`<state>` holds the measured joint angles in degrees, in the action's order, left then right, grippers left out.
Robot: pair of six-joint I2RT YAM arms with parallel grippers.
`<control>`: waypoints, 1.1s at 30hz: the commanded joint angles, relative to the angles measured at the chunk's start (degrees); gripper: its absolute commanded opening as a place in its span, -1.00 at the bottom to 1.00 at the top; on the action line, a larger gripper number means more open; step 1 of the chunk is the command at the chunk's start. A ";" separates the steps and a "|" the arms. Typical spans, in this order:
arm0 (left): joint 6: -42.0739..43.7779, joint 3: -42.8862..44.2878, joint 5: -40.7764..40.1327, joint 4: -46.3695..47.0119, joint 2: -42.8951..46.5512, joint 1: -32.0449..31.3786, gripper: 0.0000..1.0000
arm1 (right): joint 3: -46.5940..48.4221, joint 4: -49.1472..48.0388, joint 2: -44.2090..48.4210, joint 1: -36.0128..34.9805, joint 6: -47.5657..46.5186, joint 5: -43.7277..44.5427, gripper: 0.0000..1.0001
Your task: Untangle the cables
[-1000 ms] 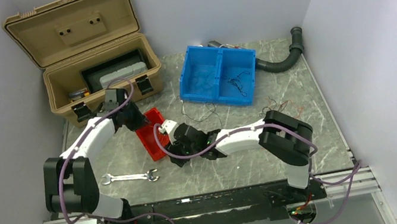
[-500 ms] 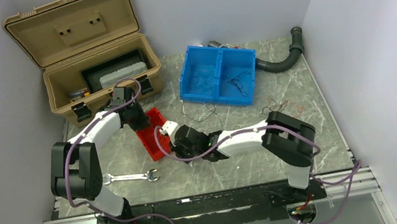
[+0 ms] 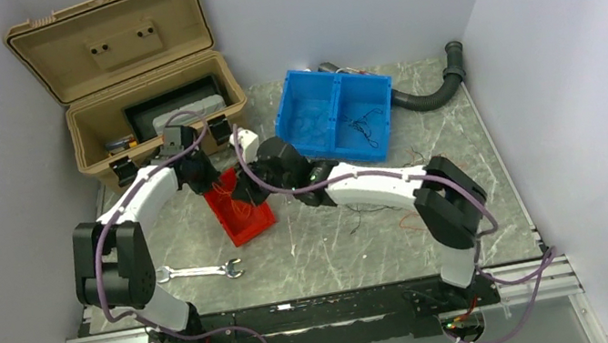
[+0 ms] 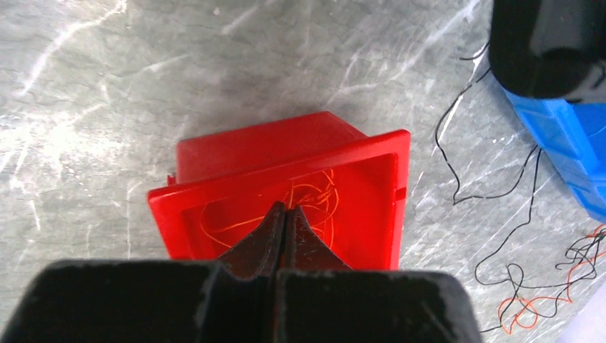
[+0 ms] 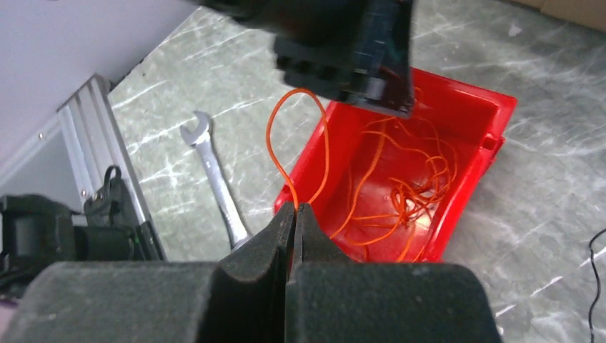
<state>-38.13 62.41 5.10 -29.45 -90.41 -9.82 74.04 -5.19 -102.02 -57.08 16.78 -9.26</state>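
Observation:
An orange cable (image 5: 400, 193) lies in a loose tangle inside the red bin (image 3: 255, 223). My left gripper (image 4: 286, 209) hangs shut just above the bin, and a strand runs up to its tips. Over the bin's right side, toward the back, my right gripper (image 5: 294, 206) is shut on a tall loop of the same orange cable (image 5: 275, 128). Seen from above, the two grippers (image 3: 208, 179) (image 3: 247, 194) sit close together over the bin. More black cables (image 4: 529, 207) and an orange-red one (image 4: 529, 314) trail over the table to the right.
A steel wrench (image 3: 199, 271) lies near the front left. The open tan toolbox (image 3: 154, 121) stands at the back left. A blue two-part bin (image 3: 290, 132) at the back holds black wire (image 3: 364, 125). A ribbed black hose (image 3: 431, 91) lies behind it.
My right gripper has shut and swung from the bin's near side up and back over it, lifting an orange loop. The left gripper stayed shut and shifted slightly.

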 commanded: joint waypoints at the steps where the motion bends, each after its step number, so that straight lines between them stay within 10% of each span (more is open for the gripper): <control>1: 0.71 0.34 0.42 0.25 2.04 1.39 -0.99 | 1.97 -6.17 -7.37 4.15 9.14 -9.89 -1.00; 10: 1.71 0.22 -1.71 0.11 3.14 1.39 -0.75 | 4.77 -3.22 -15.86 5.59 11.74 -7.95 -1.00; 15: 2.85 1.32 -0.91 -0.98 5.44 1.31 -0.34 | 3.16 -1.94 -11.37 5.03 9.99 -4.90 -0.46; 33: 10.94 0.65 5.13 -7.60 19.66 0.55 0.62 | -2.07 14.86 10.35 4.74 4.52 7.34 0.33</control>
<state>-31.05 65.56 5.78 -36.36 -76.40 -8.56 75.70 4.75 -97.36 -53.63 22.20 -6.57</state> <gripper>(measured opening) 0.754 0.661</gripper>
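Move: Both closed hands still hold orange cable over the red box. The middle of the box lies about 6 cm ahead of the right hand, 2 cm to its left and 15 cm below; from the left hand it is some 4 cm back, 3 cm right and 7 cm down. The wrench lies roughly 8 cm back and 13 cm left of the right hand, 17 cm below; the blue bin is about 27 cm ahead and 26 cm right of that hand, 15 cm below. The right hand lowers its pinched orange loop some 12 cm and slightly forward, tipping its fingers down about 20 degrees, into the near end of the red box, then opens and climbs back out, levelling again and easing right at the top. The left hand stays low over the far end, shifting only a centimetre left while it starts to open and let go of its strand, then rises about 9 cm, still opening, its fingers tilting up about 10 degrees and drawing back slightly at the end. ##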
